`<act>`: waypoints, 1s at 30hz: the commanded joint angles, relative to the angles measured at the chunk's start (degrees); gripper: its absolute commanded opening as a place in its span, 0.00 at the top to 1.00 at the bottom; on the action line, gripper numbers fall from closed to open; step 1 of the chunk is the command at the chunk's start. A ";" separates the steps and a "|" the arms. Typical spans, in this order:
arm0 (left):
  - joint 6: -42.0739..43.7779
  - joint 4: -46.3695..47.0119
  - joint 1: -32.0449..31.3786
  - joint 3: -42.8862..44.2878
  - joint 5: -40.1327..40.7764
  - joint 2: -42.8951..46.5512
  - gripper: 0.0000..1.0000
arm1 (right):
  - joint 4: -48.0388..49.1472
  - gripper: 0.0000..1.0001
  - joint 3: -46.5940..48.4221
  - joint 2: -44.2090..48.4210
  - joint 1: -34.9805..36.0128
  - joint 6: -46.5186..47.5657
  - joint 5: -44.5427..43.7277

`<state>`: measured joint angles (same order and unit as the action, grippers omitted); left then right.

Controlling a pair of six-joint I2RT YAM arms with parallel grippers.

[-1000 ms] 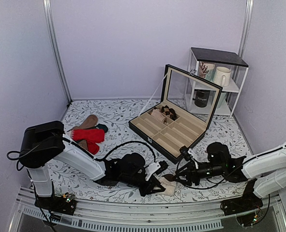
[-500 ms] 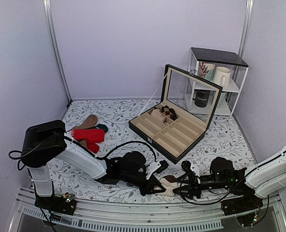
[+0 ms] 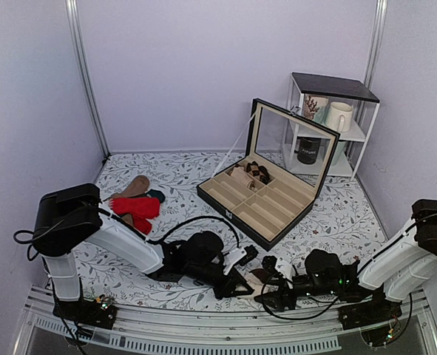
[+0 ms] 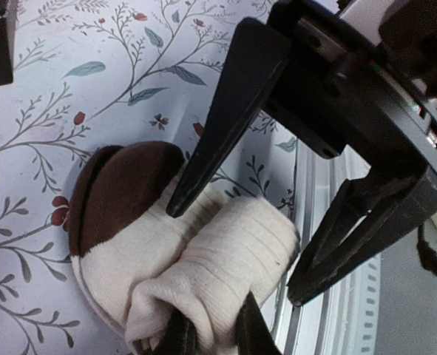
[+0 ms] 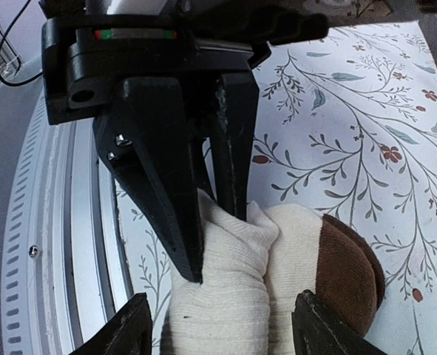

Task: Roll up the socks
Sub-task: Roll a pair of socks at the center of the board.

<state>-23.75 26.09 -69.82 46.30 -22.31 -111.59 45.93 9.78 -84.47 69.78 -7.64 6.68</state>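
Observation:
The socks (image 4: 225, 251) lie as a cream roll with a dark brown end at the table's near edge, also visible in the top view (image 3: 259, 278) and the right wrist view (image 5: 277, 296). My left gripper (image 4: 212, 334) is shut on a fold of cream knit at one end of the roll; from above it reaches in from the left (image 3: 242, 282). My right gripper (image 5: 225, 333) stands open, its fingers on either side of the roll, coming from the right (image 3: 271, 290). Its fingers (image 4: 233, 111) loom over the socks in the left wrist view.
Bright red socks (image 3: 135, 208) and tan and teal socks (image 3: 138, 186) lie at the left. An open black compartment box (image 3: 266, 207) sits mid-table, with a shelf of mugs (image 3: 329, 122) behind it. The metal front rail (image 3: 203, 327) runs right beside the roll.
My right gripper has dropped and slid left up to the roll, and its jaws have widened around it. The left gripper has kept its pinch and place.

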 commanded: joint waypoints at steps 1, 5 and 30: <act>-0.52 -25.89 -0.84 -4.65 -0.74 -7.85 1.00 | 0.82 0.38 1.86 -2.44 0.91 -0.02 -1.23; -0.53 -25.78 -0.72 -4.56 -0.01 -7.43 1.00 | -1.51 0.64 2.41 -4.08 1.14 -1.71 -1.43; 26.09 3.31 -6.06 -16.22 23.28 24.16 0.33 | 0.64 0.91 0.34 -14.96 -6.08 -23.72 17.47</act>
<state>-7.92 18.72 -73.36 32.21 -3.68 -89.93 54.41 11.73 -95.22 64.49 -25.93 17.61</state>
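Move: The left fingers already pinch the rolled cream-and-brown sock, whose middle lies about 2 cm to the right of that hand and 1 cm ahead, roughly level. The right fingers stand open around its other end; from there the middle is some 2 cm left, 1 cm ahead and 1 cm lower. From the right hand, the box is centred about 30 cm ahead, straight out. From the left hand, the red sock lies some 35 cm left and 27 cm ahead. The right fingers close on the cream cuff and keep their pinch, easing about 1 cm left and 1 cm down, then rolling some 20 degrees, top tipping forward. Once they have the sock, the left fingers open wide and let go: that hand first creeps slightly forward and up, then pulls about 7 cm left, away from the roll, ending some 3 cm higher and tilted about 25 degrees. ##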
